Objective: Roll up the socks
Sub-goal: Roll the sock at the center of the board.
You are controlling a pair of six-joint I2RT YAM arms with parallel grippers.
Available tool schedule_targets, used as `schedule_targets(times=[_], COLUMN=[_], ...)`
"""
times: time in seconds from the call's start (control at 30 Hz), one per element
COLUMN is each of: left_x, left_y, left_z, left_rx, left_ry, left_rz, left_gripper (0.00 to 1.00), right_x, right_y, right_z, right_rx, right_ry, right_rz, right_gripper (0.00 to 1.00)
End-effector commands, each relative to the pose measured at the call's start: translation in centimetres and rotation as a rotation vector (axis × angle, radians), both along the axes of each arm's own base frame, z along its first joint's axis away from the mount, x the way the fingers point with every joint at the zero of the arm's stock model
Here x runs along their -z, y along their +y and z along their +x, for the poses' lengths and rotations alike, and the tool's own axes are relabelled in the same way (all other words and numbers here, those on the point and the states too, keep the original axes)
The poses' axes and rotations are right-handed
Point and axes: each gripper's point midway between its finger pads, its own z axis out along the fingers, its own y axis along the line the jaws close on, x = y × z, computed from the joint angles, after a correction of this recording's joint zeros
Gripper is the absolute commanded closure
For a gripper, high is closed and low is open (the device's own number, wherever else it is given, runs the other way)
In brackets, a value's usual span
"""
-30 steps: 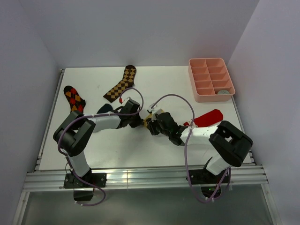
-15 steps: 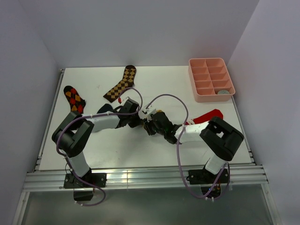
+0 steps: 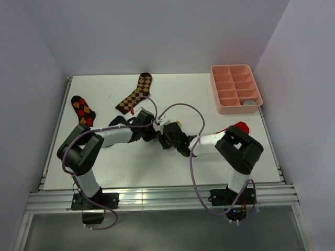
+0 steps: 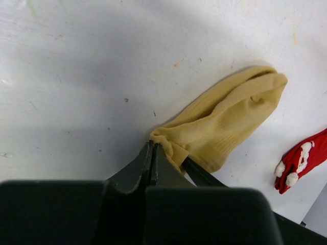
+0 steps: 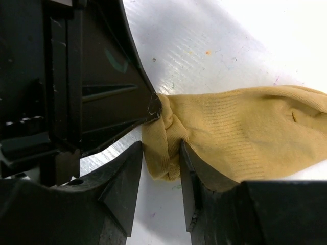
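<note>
The mustard yellow sock (image 4: 230, 120) lies flat on the white table, its toe pointing away from the left gripper. My left gripper (image 4: 152, 144) is shut on the edge of its bunched cuff. In the right wrist view the sock (image 5: 245, 132) runs off to the right. My right gripper (image 5: 160, 145) stands open astride the folded cuff, which fills the gap between its fingers, just below the left gripper's tip (image 5: 154, 107). From above, both grippers (image 3: 159, 136) meet at the table's middle and hide most of the sock. A dark navy sock (image 3: 116, 121) peeks out behind the left arm.
A red sock with white trim (image 3: 236, 127) lies behind the right arm. Two checkered socks (image 3: 135, 94) (image 3: 82, 110) lie at the back left. A pink divided tray (image 3: 222, 107) stands at the back right, with a small grey thing (image 3: 251, 102) in one compartment.
The right arm has swung left, bringing its gripper up against the left gripper and over the sock's cuff. The left gripper has stayed shut on the cuff.
</note>
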Motion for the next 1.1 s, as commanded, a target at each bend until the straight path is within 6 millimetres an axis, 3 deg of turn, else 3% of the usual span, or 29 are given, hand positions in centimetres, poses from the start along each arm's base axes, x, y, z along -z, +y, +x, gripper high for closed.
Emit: schedule_targets(times=[0.0,0.07,0.2,0.27,0.37,0.47,0.5,0.6,0.73,0.97,1.07], left_x=[-3.0,-3.2,-3.7,-4.1,-4.8,-5.6,-5.5,-6.4,-6.6,-4.8,-4.4], left_y=[-1.1,-1.0,-0.5,-0.5,-0.2,0.4,0.8,1.1,1.3,1.0,0.4], left_z=[0.5,0.5,0.7,0.8,1.0,1.2,1.2,1.4,1.1,0.2,0.2], left_rx=[0.030,0.029,0.014,0.008,-0.006,-0.035,-0.046,-0.056,-0.050,-0.031,-0.021], left_ry=[-0.053,-0.056,-0.067,-0.081,-0.098,-0.125,-0.128,-0.163,-0.183,-0.147,-0.136], left_rz=[-0.048,-0.050,-0.063,-0.076,-0.094,-0.119,-0.118,-0.140,-0.149,-0.171,-0.184], left_gripper=[1.00,1.00,1.00,1.00,0.94,0.78,0.66,0.51,0.48,0.48,0.49], right_x=[0.9,1.3,1.8,1.6,1.1,0.4,0.1,-0.2,-1.6,-3.6,-2.7], right_y=[-0.7,-0.8,-0.5,-0.2,0.3,1.0,1.2,1.0,1.4,0.8,0.1], right_z=[0.4,0.5,0.3,0.2,-0.1,-0.9,-1.1,-0.8,-1.1,0.0,0.7], right_rx=[0.065,0.076,0.059,0.043,0.014,-0.027,-0.038,-0.028,-0.080,-0.029,0.026], right_ry=[0.034,0.049,0.086,0.111,0.178,0.292,0.356,0.473,0.636,0.898,0.947], right_rz=[-0.069,-0.089,-0.103,-0.087,-0.019,0.088,0.150,0.263,0.452,0.736,0.770], right_gripper=[0.60,0.67,0.94,0.99,1.00,1.00,1.00,1.00,1.00,1.00,1.00])
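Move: The mustard sock's rolled end lies between the right hand's half-open fingers and about 1 cm below their point. The left hand already grips that end, the roll lying about 1 cm to its right and 1 cm below. From the right hand, the unrolled body centres roughly 4 cm ahead and 5 cm to the right, the red sock 2 cm ahead and some 33 cm right, and the dark sock about 4 cm ahead and 24 cm left. The right hand shuts its fingers on the rolled end, shifts a bit over 1 cm left with the left hand that still pinches it, then eases about 2 cm back right while twisting some 60 degrees mostly about its own fingers, its top going over forward-right towards the toe and its fingers swinging from forward-left to point mainly left. Once the right has its grip, the left hand opens to about half, lets go of the sock and lifts some 5 cm, then sinks again by nearly 2 cm and stays open just above and to the left of the roll. ##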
